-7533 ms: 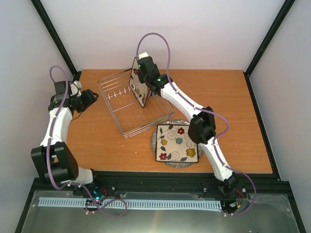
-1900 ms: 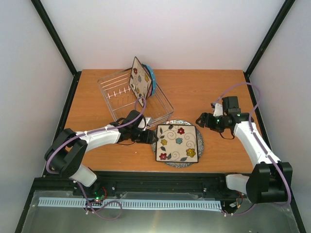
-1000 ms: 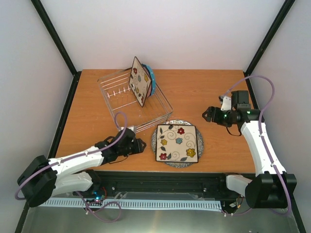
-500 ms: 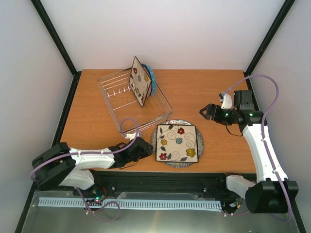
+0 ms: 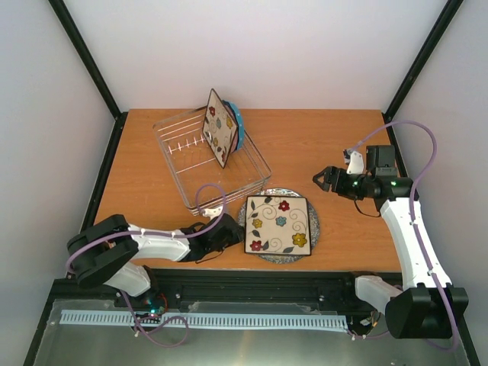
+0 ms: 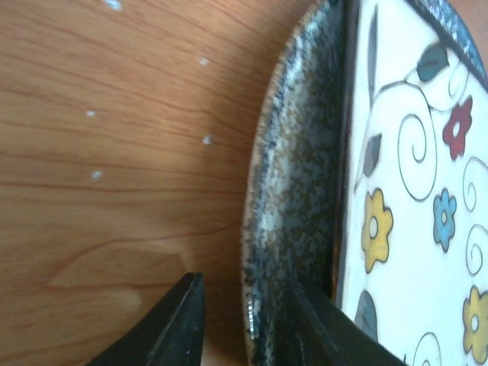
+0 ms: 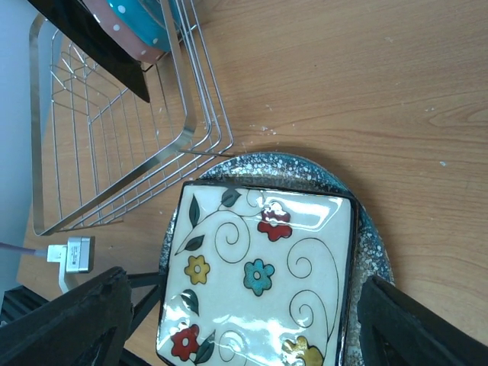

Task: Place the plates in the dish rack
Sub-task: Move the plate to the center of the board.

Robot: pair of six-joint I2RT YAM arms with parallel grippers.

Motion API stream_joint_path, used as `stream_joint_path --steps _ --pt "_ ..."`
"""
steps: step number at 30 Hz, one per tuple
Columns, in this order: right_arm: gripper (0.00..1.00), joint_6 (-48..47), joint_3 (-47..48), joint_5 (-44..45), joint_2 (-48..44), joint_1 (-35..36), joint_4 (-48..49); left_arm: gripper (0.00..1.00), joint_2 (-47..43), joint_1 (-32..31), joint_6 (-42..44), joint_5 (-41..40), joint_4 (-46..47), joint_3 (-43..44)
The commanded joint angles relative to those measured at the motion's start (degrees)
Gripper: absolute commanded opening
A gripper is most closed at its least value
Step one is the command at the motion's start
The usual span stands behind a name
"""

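Observation:
A round grey speckled plate lies flat near the table's front, with a square cream flowered plate on top of it. My left gripper is low at the grey plate's left rim. Its jaws are open and straddle that rim, one finger on the table side with a gap, the other over the rim beside the square plate. The dish rack holds another square plate and a blue dotted plate upright. My right gripper hovers open and empty, looking down on the stack.
The rack's wire corner lies just beyond the grey plate's far-left rim. Bare wooden table stretches behind and to the right of the stack. Its front edge runs close below the plates and my left arm.
My left gripper swung down from beside the rack to the grey plate's left rim and its jaws narrowed around it. The right arm moved from the rack out to the table's right side, and its jaws opened. The plates stayed put.

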Motion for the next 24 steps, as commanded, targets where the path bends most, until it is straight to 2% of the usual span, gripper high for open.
stream_joint_path --steps 1,4,8,17,24 --pt "0.8 0.63 0.17 0.44 -0.36 0.22 0.17 0.24 2.54 -0.78 1.77 0.9 4.49 3.15" --pt "0.8 0.61 0.64 1.16 0.05 0.21 0.15 0.12 4.04 -0.78 2.15 1.8 5.45 4.22" --pt "0.81 0.26 3.05 4.02 0.83 0.17 -0.23 0.01 6.5 -0.78 2.49 3.48 7.21 5.71" --pt "0.83 2.56 12.58 8.85 2.66 -0.97 -0.33 0.01 13.41 -2.47 3.02 5.66 8.07 13.14" --pt "0.84 3.48 13.27 10.95 0.7 -0.98 -2.13 0.01 20.76 -4.29 1.39 7.03 9.52 18.87"
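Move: The left fingers straddle the near-left rim of the speckled round plate, whose middle is about 13 cm to the hand's right, 2 cm ahead and about level. The flowered square plate lies on top of it, about 12 cm right and 2 cm ahead, while the wire rack's middle is some 22 cm ahead and 9 cm left. From the open right hand the round plate is around 11 cm left, 4 cm back and 20 cm below. The left hand shuts its half-open fingers on the round plate's rim as it starts right, pinching it, then speeds up and drags it low along the board to the robot's right and slightly forward, about 9 cm in all, with a small clockwise turn. Meanwhile the right hand, empty and open, lifts about 7 cm away from the plates, also going forward and a little to its right as its fingers tip up some 10 degrees. ##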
